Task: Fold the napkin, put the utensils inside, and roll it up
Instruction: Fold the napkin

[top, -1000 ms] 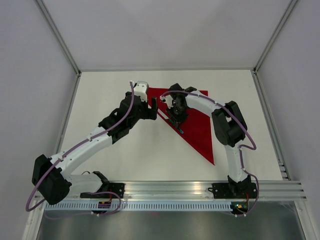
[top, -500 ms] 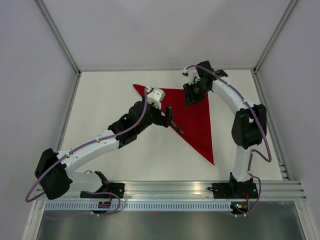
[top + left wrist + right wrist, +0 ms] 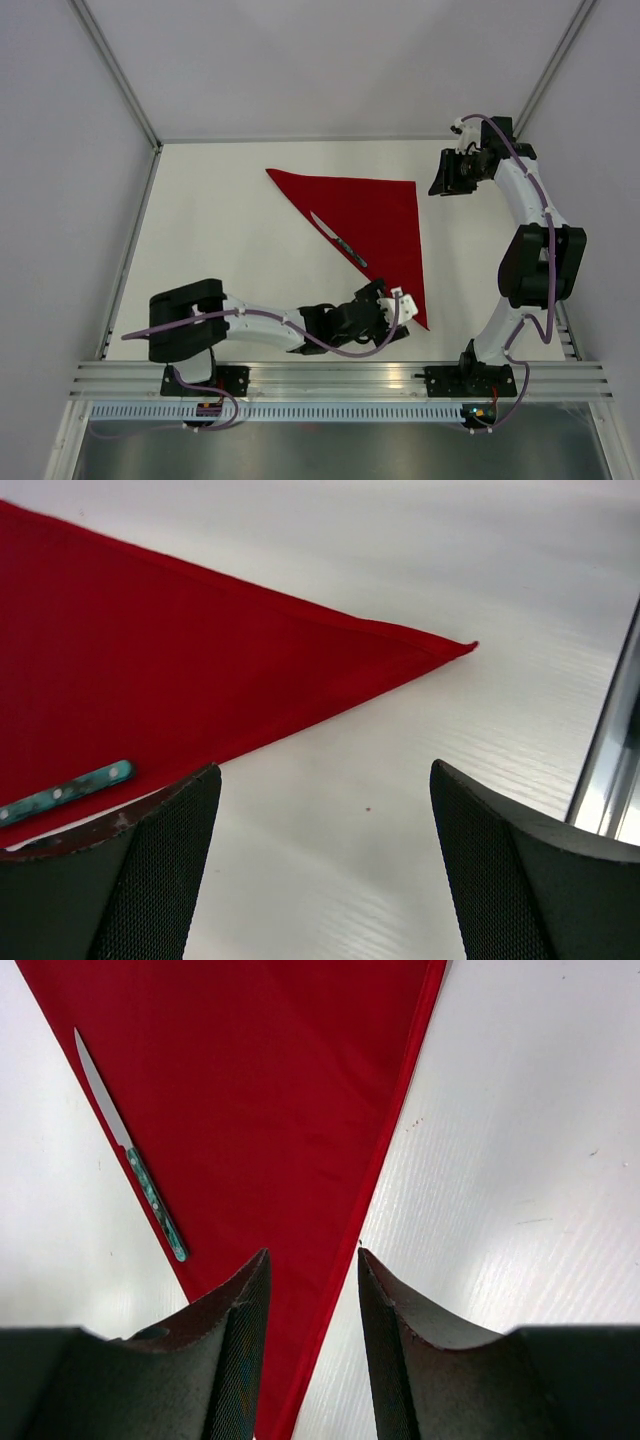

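The red napkin lies flat on the white table, folded into a triangle. The knife, with a silver blade and teal handle, rests on it along the long diagonal edge. My left gripper hangs low beside the napkin's near point, open and empty. In the left wrist view, the napkin tapers to a tip at upper right, the teal knife handle shows at left, and the left gripper is over bare table. My right gripper is open near the napkin's far right corner. The right gripper hovers beside the edge of the napkin, with the knife at left.
An aluminium rail runs along the near edge of the table, close to the left gripper, and shows as a metal strip. Grey enclosure walls with metal posts close in the table on three sides.
The left arm swung back from the knife to the napkin's near point. The right arm drew off the napkin toward the far right corner, its jaws widening. The knife now lies uncovered.
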`<state>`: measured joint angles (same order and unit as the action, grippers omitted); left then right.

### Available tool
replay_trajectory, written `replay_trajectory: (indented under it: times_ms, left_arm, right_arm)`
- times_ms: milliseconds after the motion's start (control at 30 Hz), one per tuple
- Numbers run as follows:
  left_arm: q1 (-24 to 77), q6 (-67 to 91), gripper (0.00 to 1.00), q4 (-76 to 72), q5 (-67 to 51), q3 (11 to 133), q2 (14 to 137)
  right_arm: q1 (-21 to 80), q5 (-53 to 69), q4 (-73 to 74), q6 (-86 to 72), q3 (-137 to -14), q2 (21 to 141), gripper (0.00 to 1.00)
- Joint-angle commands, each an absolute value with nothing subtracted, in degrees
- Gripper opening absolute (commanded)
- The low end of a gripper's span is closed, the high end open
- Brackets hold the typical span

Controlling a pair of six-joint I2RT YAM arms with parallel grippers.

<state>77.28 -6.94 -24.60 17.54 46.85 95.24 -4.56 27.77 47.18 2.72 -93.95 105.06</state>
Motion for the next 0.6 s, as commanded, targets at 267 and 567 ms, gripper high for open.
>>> replay_trajectory:
  times_ms: [267,567]
  left_arm:
    - [85.5,-21.1,0.88,-36.6,25.7,53.9,110.0]
    - [86.4,-26.5,0.84,-40.9,28.0,60.6,120.3]
  right_arm:
    - [-5.6,28.8,43.2,1.7,-92.1,104.6,0.46]
    - [-5.6,27.8,42.1,1.6,-91.2,104.1,0.46]
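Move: The left hand, fingers open and pointing rightward, hangs above the near end of the folded napkin. The napkin's near corner lies about 10 cm to its right, 3 cm back and 9 cm below. The middle of the knife on the napkin is some 19 cm ahead and 11 cm left of this hand, and the table's near edge is roughly 12 cm straight back. From the right hand the corner is about 31 cm back, 3 cm left and 15 cm down. Towards the napkin's near corner, still without visible contact, the left hand sweeps about 7 cm right while sinking 6 cm and drifting some 3 cm back. It backs and drops first, then levels off low over the table and keeps going right. The wide-open fingers keep pointing right and slightly down as the wrist rolls some 20 degrees, lifting the hand's forward side. ##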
